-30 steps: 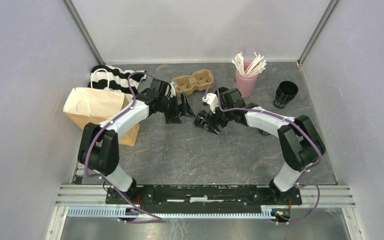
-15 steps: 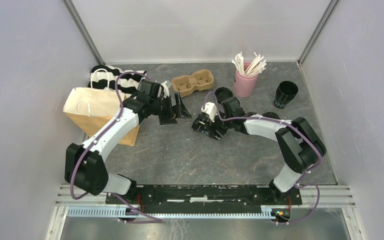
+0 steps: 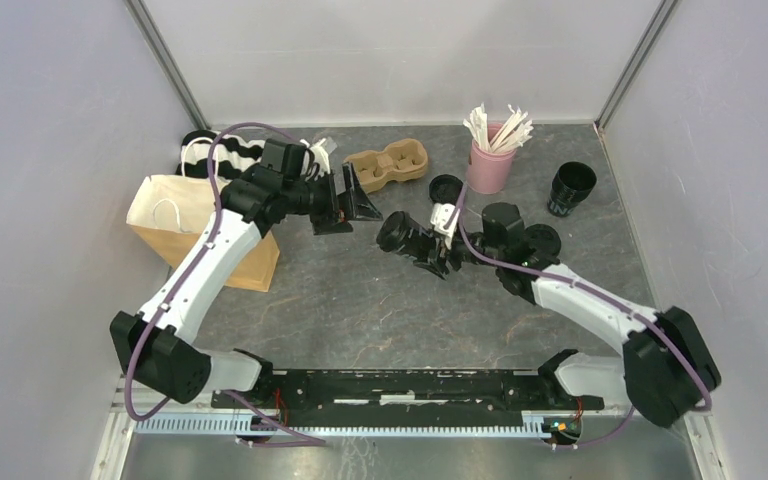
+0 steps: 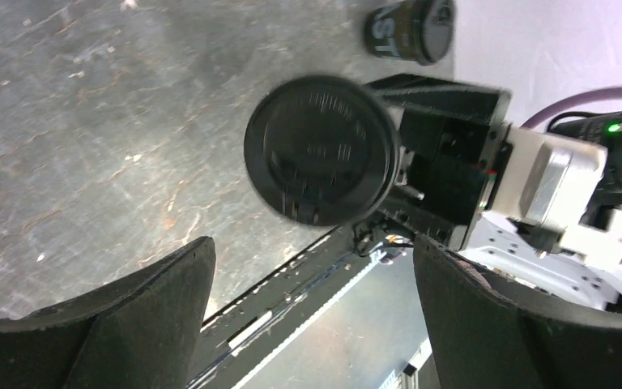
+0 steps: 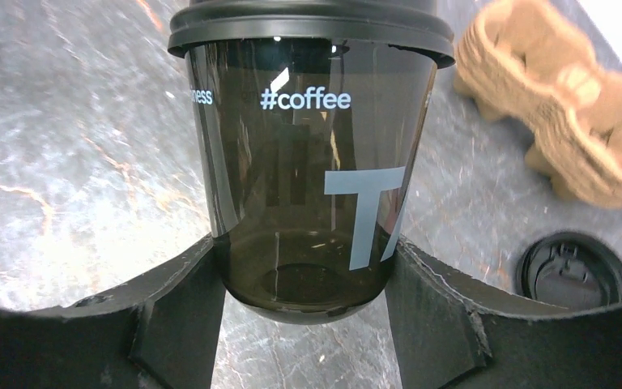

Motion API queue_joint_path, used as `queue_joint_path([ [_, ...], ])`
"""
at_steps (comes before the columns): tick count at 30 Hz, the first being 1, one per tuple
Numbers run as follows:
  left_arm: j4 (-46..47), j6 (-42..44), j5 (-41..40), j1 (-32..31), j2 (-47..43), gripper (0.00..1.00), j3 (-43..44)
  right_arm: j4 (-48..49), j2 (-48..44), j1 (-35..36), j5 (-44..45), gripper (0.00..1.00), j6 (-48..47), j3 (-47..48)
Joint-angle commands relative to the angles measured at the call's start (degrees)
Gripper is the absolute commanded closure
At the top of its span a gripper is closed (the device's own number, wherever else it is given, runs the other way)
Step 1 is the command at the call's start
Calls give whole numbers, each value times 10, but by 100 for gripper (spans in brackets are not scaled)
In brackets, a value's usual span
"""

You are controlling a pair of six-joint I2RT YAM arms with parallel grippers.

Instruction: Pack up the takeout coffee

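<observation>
One takeout coffee cup (image 3: 400,232), black with a black lid, is gripped near its base by my right gripper (image 3: 430,250) and held tipped, lid toward the left. In the right wrist view the cup (image 5: 308,162) reads "#coffee" and both fingers (image 5: 178,308) press its sides. My left gripper (image 3: 355,205) stands open just left of it, nothing between its fingers (image 4: 129,316); the lid (image 4: 320,150) faces that camera. A second black cup (image 3: 571,187) stands upright at the far right, also seen in the left wrist view (image 4: 409,28).
A brown pulp carrier tray (image 3: 388,165) lies at the back centre, with a loose black lid (image 3: 446,188) near it. A pink cup of white sticks (image 3: 490,160) stands behind. A paper bag (image 3: 200,225) and striped cloth (image 3: 225,150) lie at the left.
My right gripper closed on the lidded cup and tipped it toward the left as the arm rose. My left gripper drew back up and to the left, staying open.
</observation>
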Motion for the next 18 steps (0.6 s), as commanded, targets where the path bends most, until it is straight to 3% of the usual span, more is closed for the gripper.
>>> queue_joint_path([
  [1, -49, 10, 86, -2, 17, 2, 90, 74, -66, 7, -87, 39, -4, -18],
  [9, -113, 65, 77, -51, 47, 0, 138, 56, -73, 8, -113, 40, -5, 20],
  [18, -114, 53, 18, -63, 54, 3, 141, 47, -74, 9, -108, 41, -5, 22],
])
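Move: The coffee cup is already off the table in the right fingers, its lid tilted up towards the left hand. Its middle lies about 9 cm right, 3 cm back and 6 cm below the open left hand, and about 3 cm left, 2 cm forward and 3 cm above the right. The cup carrier stands some 14 cm ahead of the left hand, 4 cm right and 22 cm lower; the loose lid lies about 13 cm ahead of the right hand, 6 cm right and 14 cm lower. With the coffee cup still pinched near its base, the right hand rises about 5 cm, easing back 3 cm and slightly left, turns some 10 degrees counter-clockwise, then holds still. The left, fingers wide open, comes to the lid: it climbs about 5 cm while moving right and back, then sinks some 2 cm, turning about 10 degrees clockwise to bring its fingertips either side of the lid without closing. ##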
